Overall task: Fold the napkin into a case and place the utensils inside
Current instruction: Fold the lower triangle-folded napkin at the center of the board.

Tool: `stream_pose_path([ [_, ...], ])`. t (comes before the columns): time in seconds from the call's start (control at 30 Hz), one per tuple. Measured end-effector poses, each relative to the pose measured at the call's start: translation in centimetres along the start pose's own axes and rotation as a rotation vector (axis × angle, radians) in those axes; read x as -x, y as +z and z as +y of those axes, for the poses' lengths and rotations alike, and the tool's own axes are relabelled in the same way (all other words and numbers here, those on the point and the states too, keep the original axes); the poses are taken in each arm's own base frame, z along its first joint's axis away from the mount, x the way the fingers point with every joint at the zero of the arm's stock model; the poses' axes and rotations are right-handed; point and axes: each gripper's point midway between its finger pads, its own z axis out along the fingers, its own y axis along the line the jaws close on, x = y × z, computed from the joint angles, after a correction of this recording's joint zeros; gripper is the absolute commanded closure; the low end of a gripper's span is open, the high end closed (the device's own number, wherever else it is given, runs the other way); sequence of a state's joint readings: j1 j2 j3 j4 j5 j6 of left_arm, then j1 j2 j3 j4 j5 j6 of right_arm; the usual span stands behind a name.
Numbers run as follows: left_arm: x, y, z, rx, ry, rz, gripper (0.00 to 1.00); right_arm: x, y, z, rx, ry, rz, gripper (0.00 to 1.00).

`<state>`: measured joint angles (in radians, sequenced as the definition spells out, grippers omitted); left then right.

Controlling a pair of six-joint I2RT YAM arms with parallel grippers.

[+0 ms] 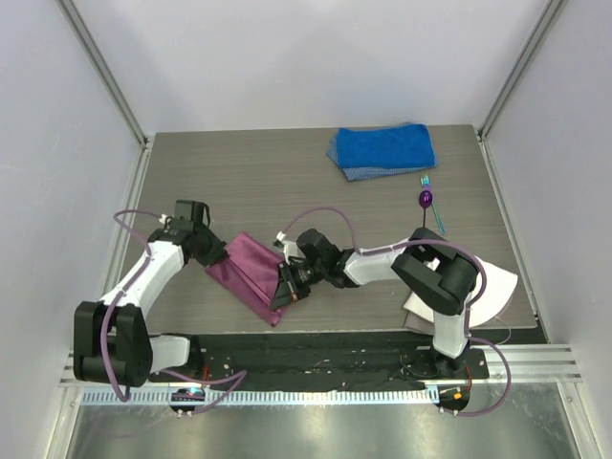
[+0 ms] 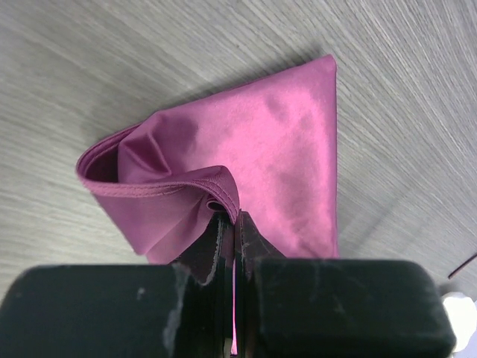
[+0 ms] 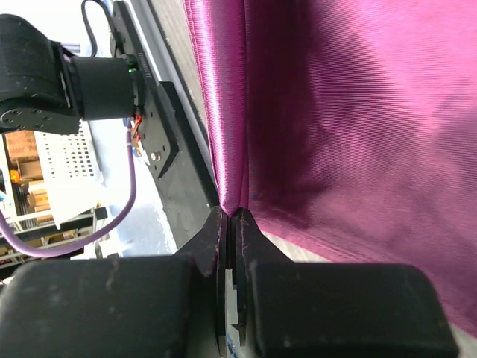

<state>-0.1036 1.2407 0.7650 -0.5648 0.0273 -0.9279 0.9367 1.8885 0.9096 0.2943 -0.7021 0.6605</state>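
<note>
The magenta napkin (image 1: 251, 274) lies folded over in a slanted strip near the table's front, between the two arms. My left gripper (image 1: 216, 252) is shut on its upper left corner; the left wrist view shows the hemmed edge of the napkin (image 2: 276, 156) curling up into my gripper (image 2: 235, 221). My right gripper (image 1: 283, 287) is shut on the napkin's lower right edge, and the cloth (image 3: 350, 112) fills most of that wrist view above my gripper (image 3: 229, 215). The purple spoon (image 1: 426, 202) and the teal fork (image 1: 432, 206) lie together at the right, far from both grippers.
A folded blue towel (image 1: 382, 150) sits at the back right of the table (image 1: 239, 182). A white cloth (image 1: 492, 287) lies at the front right beside the right arm's base. The black mounting rail (image 1: 316, 359) runs along the table's near edge.
</note>
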Motion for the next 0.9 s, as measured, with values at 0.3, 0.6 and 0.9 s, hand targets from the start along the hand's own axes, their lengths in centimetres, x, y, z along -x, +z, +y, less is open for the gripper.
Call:
stream_pose_path([
  [0.3, -0.2, 1.8, -0.1, 0.027, -0.003, 0.027, 1.00, 0.4, -0.3, -2.3, -0.033, 0.030, 0.005, 0.89],
  [0.6, 0.2, 2.0, 0.4, 0.046, -0.002, 0.000, 1.00, 0.9, -0.2, -2.6, -0.048, 0.011, 0.026, 0.80],
  [0.9, 1.2, 2.1, 0.9, 0.074, -0.002, -0.057, 1.00, 1.0, -0.5, -3.0, -0.063, 0.027, 0.044, 0.65],
])
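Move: Both grippers already pinch the folded napkin, low over the board. Its middle lies about 5 cm back and 5 cm to the right of the left gripper, roughly 2 cm lower; its far corner is some 5 cm ahead and 4 cm to the right of that gripper. From the right gripper the napkin's middle is about 6 cm ahead and 7 cm left, also some 2 cm lower, with the near corner about 4 cm straight back. Lower both grippers together about 2 cm towards the board with the napkin between them, easing the right one forward some 2 cm as well. Once down, part the right fingers about a third of the way to free its edge of the cloth; keep the left pinch shut and draw that hand 1 to 2 cm left. ##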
